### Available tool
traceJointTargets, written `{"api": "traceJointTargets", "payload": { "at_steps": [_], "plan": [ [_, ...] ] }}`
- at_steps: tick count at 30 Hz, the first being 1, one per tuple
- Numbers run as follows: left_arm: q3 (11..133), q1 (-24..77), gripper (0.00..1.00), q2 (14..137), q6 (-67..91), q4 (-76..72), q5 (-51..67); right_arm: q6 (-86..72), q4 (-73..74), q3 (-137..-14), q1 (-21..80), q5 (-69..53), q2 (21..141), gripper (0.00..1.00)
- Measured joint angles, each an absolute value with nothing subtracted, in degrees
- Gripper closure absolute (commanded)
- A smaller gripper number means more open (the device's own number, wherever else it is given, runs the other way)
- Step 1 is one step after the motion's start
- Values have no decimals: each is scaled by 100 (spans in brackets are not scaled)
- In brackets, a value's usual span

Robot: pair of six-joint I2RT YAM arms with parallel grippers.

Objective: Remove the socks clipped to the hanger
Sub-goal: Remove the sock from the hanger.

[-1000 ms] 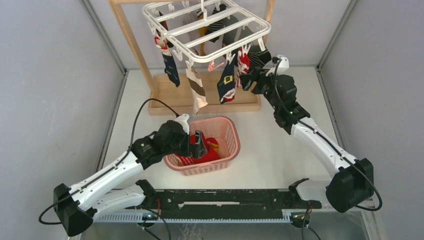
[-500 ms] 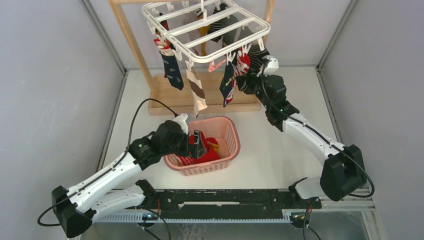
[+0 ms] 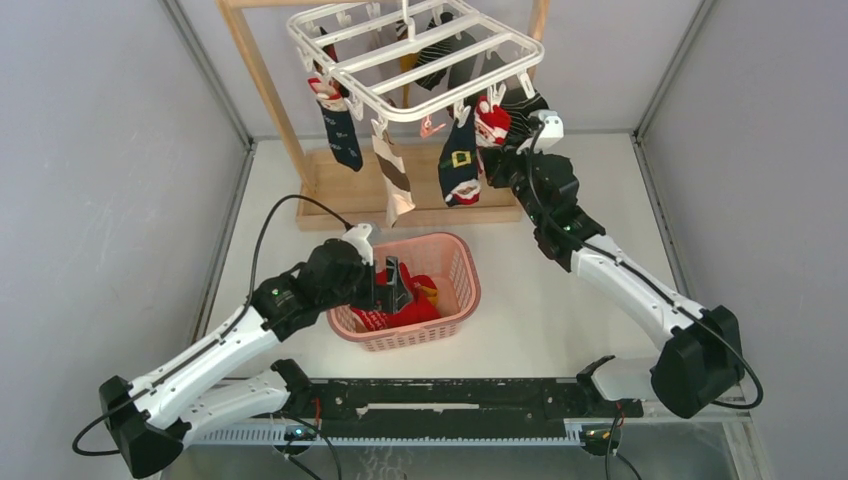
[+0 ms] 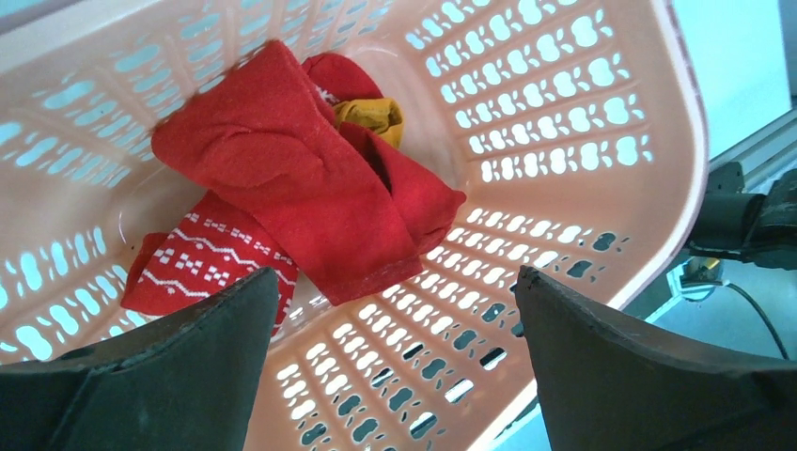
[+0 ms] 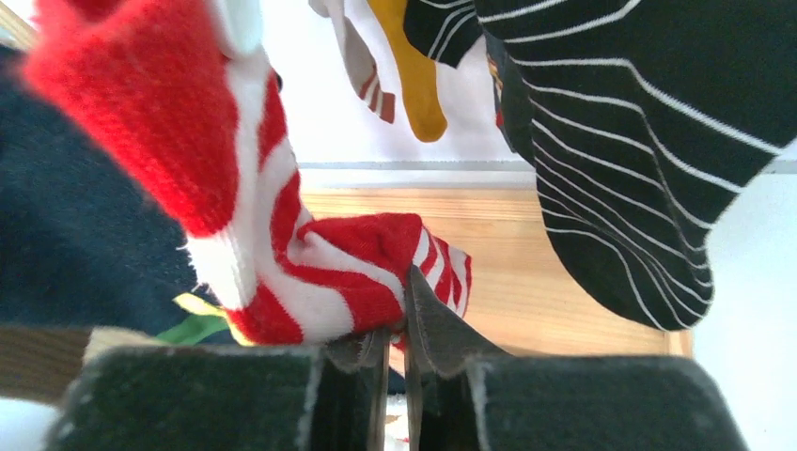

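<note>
The white hanger (image 3: 420,113) hangs from the wooden stand with several socks clipped to it. My right gripper (image 3: 497,158) reaches up under its near right corner. In the right wrist view the right gripper (image 5: 395,319) is shut on the lower end of a red and white striped sock (image 5: 282,254), which is still clipped above. A black sock with thin white stripes (image 5: 639,141) hangs to its right and a navy sock (image 5: 85,225) to its left. My left gripper (image 4: 395,274) stands open over the pink basket (image 4: 564,113), holding nothing.
Red socks (image 4: 301,178) and a bit of mustard fabric lie in the pink basket (image 3: 463,270) at table centre. The wooden stand (image 3: 258,85) rises at the back on a flat base (image 3: 330,190). Grey walls close in both sides.
My right gripper has closed on the red and white striped sock and shifted slightly under the hanger. The hanger has swung a little. The left arm has barely moved.
</note>
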State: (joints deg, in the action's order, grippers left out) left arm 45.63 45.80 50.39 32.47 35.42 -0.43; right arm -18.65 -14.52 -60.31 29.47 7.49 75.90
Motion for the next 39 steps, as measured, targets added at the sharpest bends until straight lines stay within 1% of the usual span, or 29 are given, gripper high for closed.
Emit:
{"api": "traceJointTargets", "payload": {
  "at_steps": [14,27,34,39],
  "plan": [
    [5159,4580,0,4635,3258,3310,364,-1658,-692,-6031,3055,1066,6663,89],
    [5419,4580,0,5094,3304,2528,930,-1662,473,-6184,3129,838,5894,90],
    [5629,4580,0,5417,3312,2056,1076,-1684,1125,-6751,3124,410,5894,90],
    [5651,4580,0,5671,3319,1420,1245,-1962,1240,-6934,2930,-484,5961,91]
  ]
}}
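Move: The right fingers already grip the Santa sock, whose middle is about 5 cm above them. The pink basket lies some 21 cm back, 12 cm left and 28 cm below; the navy belt sock hangs level about 4 cm left, the black striped sock 6 cm farther out and 4 cm right. From the left hand the Santa sock is roughly 23 cm ahead, 12 cm right and 20 cm up. Right hand pulls the still-pinched Santa sock back about 10 cm and up; open left rises rightward towards it. ##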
